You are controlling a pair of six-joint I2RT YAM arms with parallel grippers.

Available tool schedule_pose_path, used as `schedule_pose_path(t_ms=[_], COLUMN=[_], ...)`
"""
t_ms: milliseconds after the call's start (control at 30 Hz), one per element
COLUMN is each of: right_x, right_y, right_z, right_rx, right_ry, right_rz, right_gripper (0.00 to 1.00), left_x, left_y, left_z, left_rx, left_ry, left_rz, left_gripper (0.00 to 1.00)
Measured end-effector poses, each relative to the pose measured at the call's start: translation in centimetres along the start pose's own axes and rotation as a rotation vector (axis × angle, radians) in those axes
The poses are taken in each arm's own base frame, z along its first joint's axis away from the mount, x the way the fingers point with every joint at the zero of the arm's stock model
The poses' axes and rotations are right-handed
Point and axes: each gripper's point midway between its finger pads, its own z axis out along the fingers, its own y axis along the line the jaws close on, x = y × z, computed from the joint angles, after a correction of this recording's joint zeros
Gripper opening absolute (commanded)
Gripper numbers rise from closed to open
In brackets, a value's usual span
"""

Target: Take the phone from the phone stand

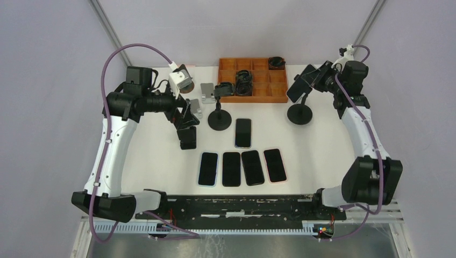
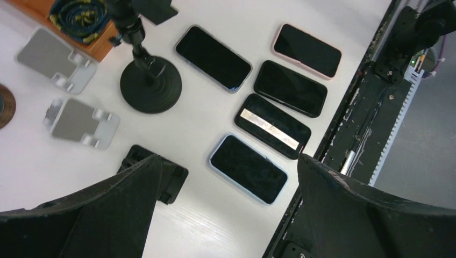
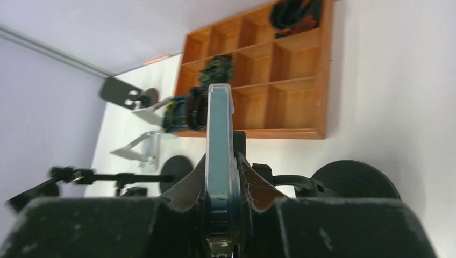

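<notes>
A phone (image 1: pixel 295 89) in a pale blue case sits at the head of the black phone stand (image 1: pixel 300 114) at the right back. My right gripper (image 1: pixel 306 81) is shut on it. In the right wrist view the phone (image 3: pixel 220 123) shows edge-on, pinched between both fingers (image 3: pixel 185 185), with the stand's round base (image 3: pixel 355 180) just behind to the right. My left gripper (image 1: pixel 185 122) is open and empty above the left middle of the table. In its wrist view its jaws (image 2: pixel 228 161) stand wide apart over the table.
Several phones lie flat mid-table, one (image 1: pixel 243 132) behind a row (image 1: pixel 231 169). An empty black round-base stand (image 1: pixel 219 121) stands centre back. A small black folded stand (image 1: pixel 187 138) lies under my left gripper. Silver stands (image 1: pixel 207 92) and an orange compartment tray (image 1: pixel 279 92) are at the back.
</notes>
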Motion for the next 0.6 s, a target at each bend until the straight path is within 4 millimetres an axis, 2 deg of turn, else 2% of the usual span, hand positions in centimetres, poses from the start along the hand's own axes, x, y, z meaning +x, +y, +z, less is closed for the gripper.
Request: schedule_pose_path(t_ms=[100,233,333,433,500,600], right_x=[-0.9,-2.5,-2.8,-2.1,-0.8,2.2], right_y=[3.9,9.9,13.9,17.1,19.2,22.1], right_z=[-2.4,-6.6,-9.7,-11.7,-12.5,-13.4], right_rx=[-0.067,-0.219,-0.344,-0.473,-0.568,-0.688], right_ry=[-0.031,-0.094,-0.122,-0.112,-0.078,0.002], right_rz=[-0.005,-0.012,-0.011,0.008,0.035,0.087], right_gripper=[0.0,0.0,0.0,0.0,0.0,0.0], left_x=[-1.1,-2.4,-3.2,-4.4,-5.3,-6.4], left_y=[-1.0,-2.4,-3.8,-5.6,-6.6,-8.0], left_z=[0.5,1.1,1.6,1.8,1.8,1.8], left_rx=[0.048,0.11,0.156,0.206,0.238,0.285], left_ry=[-0.04,-0.1,-0.141,-0.185,-0.218,-0.263], left_rz=[0.04,0.089,0.133,0.196,0.238,0.289], left_gripper=[1.0,1.0,1.0,1.0,1.0,1.0])
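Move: The right fingers already hold the phone by its edge, its middle about 4 cm left of them; the stand clamped to it hangs beneath, its middle some 13 cm below. The left gripper, where both are headed, lies roughly 52 cm left and 20 cm back; a lying phone sits 30 cm left, 8 cm back, 26 cm below. From the left hand the stand is about 52 cm right and 21 cm ahead, an empty stand 10 cm right and 19 cm ahead. Keeping its pinch on the phone's edge, the right hand carries phone and stand together up first, steeply, and back, then levels off and goes on back and left towards the left gripper, some 15 cm each way, while turning counter-clockwise by about 30 degrees. The left hand, fingers wide open and still empty, comes to meet the stand: about 8 cm to the right, rising some 5 cm and easing back a little, its fingers turning clockwise and tipping up. ##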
